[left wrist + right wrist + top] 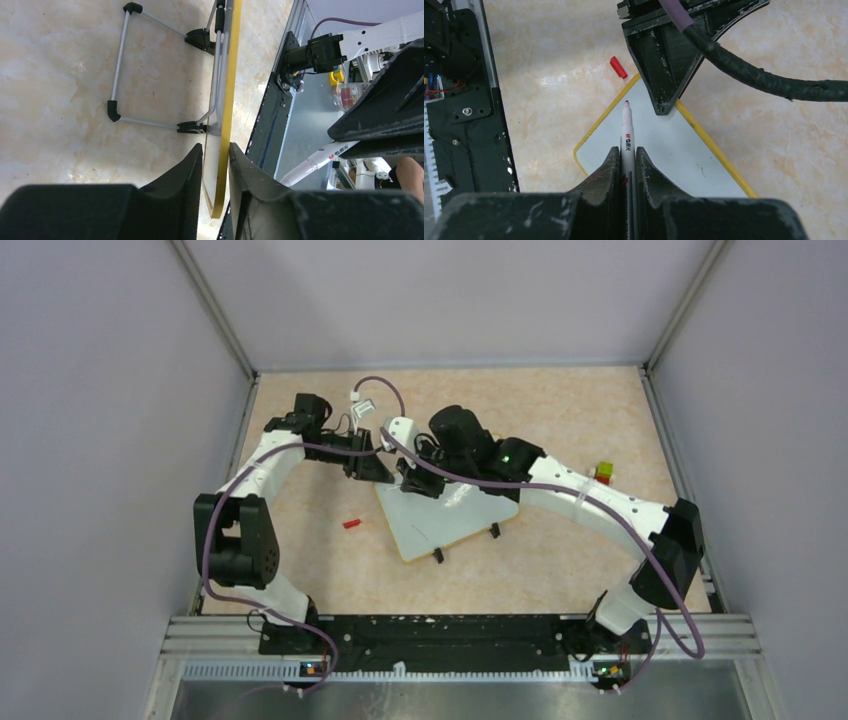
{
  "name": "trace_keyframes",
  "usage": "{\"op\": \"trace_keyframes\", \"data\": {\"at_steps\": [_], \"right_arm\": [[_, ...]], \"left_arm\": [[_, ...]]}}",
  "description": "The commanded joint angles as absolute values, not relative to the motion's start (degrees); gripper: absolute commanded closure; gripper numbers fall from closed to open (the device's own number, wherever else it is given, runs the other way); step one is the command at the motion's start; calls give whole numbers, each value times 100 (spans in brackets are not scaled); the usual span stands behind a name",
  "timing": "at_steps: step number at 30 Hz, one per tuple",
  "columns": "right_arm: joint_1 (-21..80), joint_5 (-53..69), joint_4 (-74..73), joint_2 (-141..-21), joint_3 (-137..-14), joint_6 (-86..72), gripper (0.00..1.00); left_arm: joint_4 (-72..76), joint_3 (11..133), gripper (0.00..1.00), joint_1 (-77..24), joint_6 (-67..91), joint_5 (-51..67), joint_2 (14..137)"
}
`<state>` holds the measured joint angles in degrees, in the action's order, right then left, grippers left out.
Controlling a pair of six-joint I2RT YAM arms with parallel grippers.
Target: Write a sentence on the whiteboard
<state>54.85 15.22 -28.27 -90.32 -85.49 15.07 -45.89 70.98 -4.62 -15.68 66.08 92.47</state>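
The whiteboard point(450, 515) lies tilted on its stand mid-table, white with a yellow rim. My left gripper point(372, 468) is at its far left corner; in the left wrist view its jaws point(216, 147) pinch the board's yellow edge point(227, 75) from both sides. My right gripper point(415, 480) hovers over the same end, shut on a white marker point(627, 130) whose bare red tip points at the board's surface point(664, 145), near the corner. No sentence shows on the part of the board in view.
A red marker cap point(351, 523) lies on the table left of the board. A small yellow and red block point(603, 472) sits at the right. The board's wire stand point(117, 65) and black clip feet rest on the table. The left gripper's fingers point(664, 75) reach over the board.
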Motion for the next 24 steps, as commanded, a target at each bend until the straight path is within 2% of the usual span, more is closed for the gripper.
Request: {"op": "trace_keyframes", "data": {"at_steps": [1,5,12,24], "right_arm": [[5634,1287,-2401,-8946,-8434,1364,100],[5643,1298,-2313,-8964,-8328,1304,100],[5717,1221,-2204,-9024,-8306,1259,100],[5748,941,-2136,-9193,-8409,1270,100]], "left_arm": [[-4670,7408,75,-517,-1737,6671,9271],[-4665,7426,88,-527,-1747,6704,9277],[-4654,7431,99,-560,-1726,6700,9255],[-4689,7455,100,-628,-1809,6666,9265]]}}
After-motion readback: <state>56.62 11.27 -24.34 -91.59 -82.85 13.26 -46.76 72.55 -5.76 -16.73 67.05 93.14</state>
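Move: The left fingers already straddle the whiteboard's upper edge, which lies right between them, about 1 cm below; the whiteboard's middle is roughly 13 cm to the right, 4 cm back and 6 cm lower. The red cap lies some 9 cm left, 9 cm back and 12 cm below. From the right hand, which holds the marker, the whiteboard's upper-left corner is about 7 cm left, 1 cm forward and 5 cm down. The left fingers close and pinch the whiteboard's upper edge near its left corner, then keep their hold, the hand itself all but still. Keeping its grip on the marker, the right hand sinks about 2 cm and edges some 1 cm left, bringing the marker closer to the upper-left part of the whiteboard; whether the tip touches can't be seen. ##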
